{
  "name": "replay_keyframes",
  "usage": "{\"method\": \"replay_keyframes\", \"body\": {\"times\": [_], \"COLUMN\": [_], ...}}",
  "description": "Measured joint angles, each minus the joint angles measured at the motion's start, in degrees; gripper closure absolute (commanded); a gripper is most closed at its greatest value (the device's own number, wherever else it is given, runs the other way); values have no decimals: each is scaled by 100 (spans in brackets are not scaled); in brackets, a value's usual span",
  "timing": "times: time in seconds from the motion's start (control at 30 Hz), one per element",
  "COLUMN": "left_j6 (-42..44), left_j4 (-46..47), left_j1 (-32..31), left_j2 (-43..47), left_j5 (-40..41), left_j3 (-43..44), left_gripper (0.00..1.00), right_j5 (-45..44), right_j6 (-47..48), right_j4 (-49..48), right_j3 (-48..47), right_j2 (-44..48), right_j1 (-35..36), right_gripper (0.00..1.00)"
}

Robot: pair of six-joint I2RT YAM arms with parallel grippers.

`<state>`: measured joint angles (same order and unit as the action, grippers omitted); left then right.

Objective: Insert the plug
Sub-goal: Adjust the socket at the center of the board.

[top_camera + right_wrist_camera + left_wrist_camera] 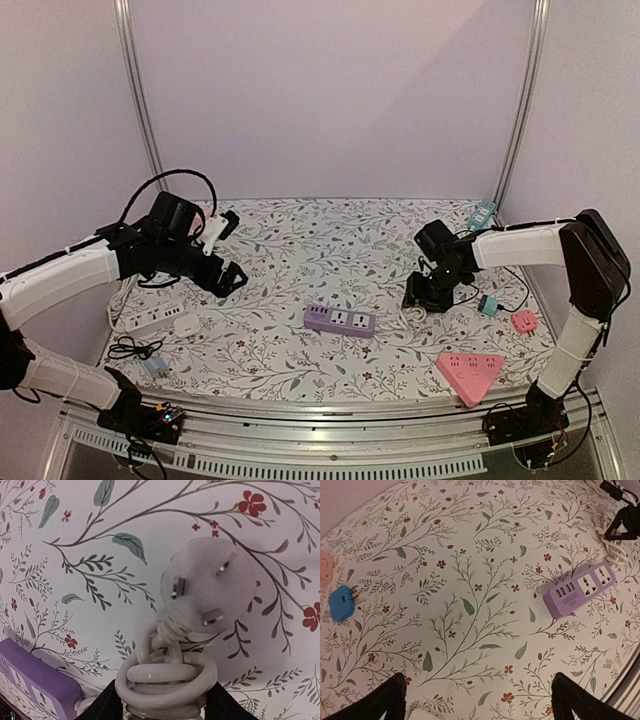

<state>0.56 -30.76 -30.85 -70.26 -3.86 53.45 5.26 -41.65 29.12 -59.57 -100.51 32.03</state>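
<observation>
A white three-pin plug (210,587) rests on the floral table cover with its pins facing the right wrist camera. Its cord is wound in a coil (167,680) just below it. My right gripper (165,707) has a black finger pressed against each side of that coil; in the top view it (425,293) points down at the table right of centre. The purple power strip (340,320) lies mid-table, its sockets (577,590) facing up, and its end (35,680) is close to the coil. My left gripper (477,700) hovers open over bare cloth on the left (232,250).
A white power strip (150,318), a white adapter (187,325) and a black cable (135,350) lie at the left. A pink triangular strip (470,372), a pink adapter (524,320) and a blue adapter (488,304) lie at the right. A teal item (482,213) sits far right.
</observation>
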Motion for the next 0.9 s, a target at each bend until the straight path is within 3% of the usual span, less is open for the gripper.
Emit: {"method": "replay_keyframes", "body": {"times": [0.2, 0.4, 0.6, 0.77, 0.9], "left_j6": [0, 0, 0, 0, -46], "left_j4": [0, -7, -15, -72, -216], "left_j1": [0, 0, 0, 0, 0], "left_j2": [-9, -33, -72, -164, -212], "left_j5": [85, 157, 282, 372, 529], "left_j3": [0, 0, 0, 2, 9], "left_gripper": [1, 1, 0, 1, 1], "right_j5": [-20, -61, -481, -1305, -1871], "right_j6": [308, 616, 929, 1198, 1255], "right_j4": [11, 177, 573, 1106, 1484], "right_j3": [-529, -918, -1032, -925, -549], "right_j2": [-363, -404, -267, 654, 1700], "right_j1": [0, 0, -15, -304, -1204], "right_gripper": [48, 35, 29, 22, 15]}}
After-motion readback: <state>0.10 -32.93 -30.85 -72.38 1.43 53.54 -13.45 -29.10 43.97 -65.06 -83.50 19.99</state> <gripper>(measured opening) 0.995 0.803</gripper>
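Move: The right hand has the white cord coil between its fingers; the purple socket lies about 12 cm to its left and 2 cm nearer the base. The cord's plug is roughly 5 cm ahead and 1 cm right of the hand, the teal adapter some 12 cm right and 1 cm ahead, the pink triangular socket 9 cm right and 12 cm back. From the raised left hand, the purple socket is level ahead, some 15 cm right and 15 cm below. The right hand drags the cord coil some 4 cm forward, releases it, then sweeps 15 cm right and up. ##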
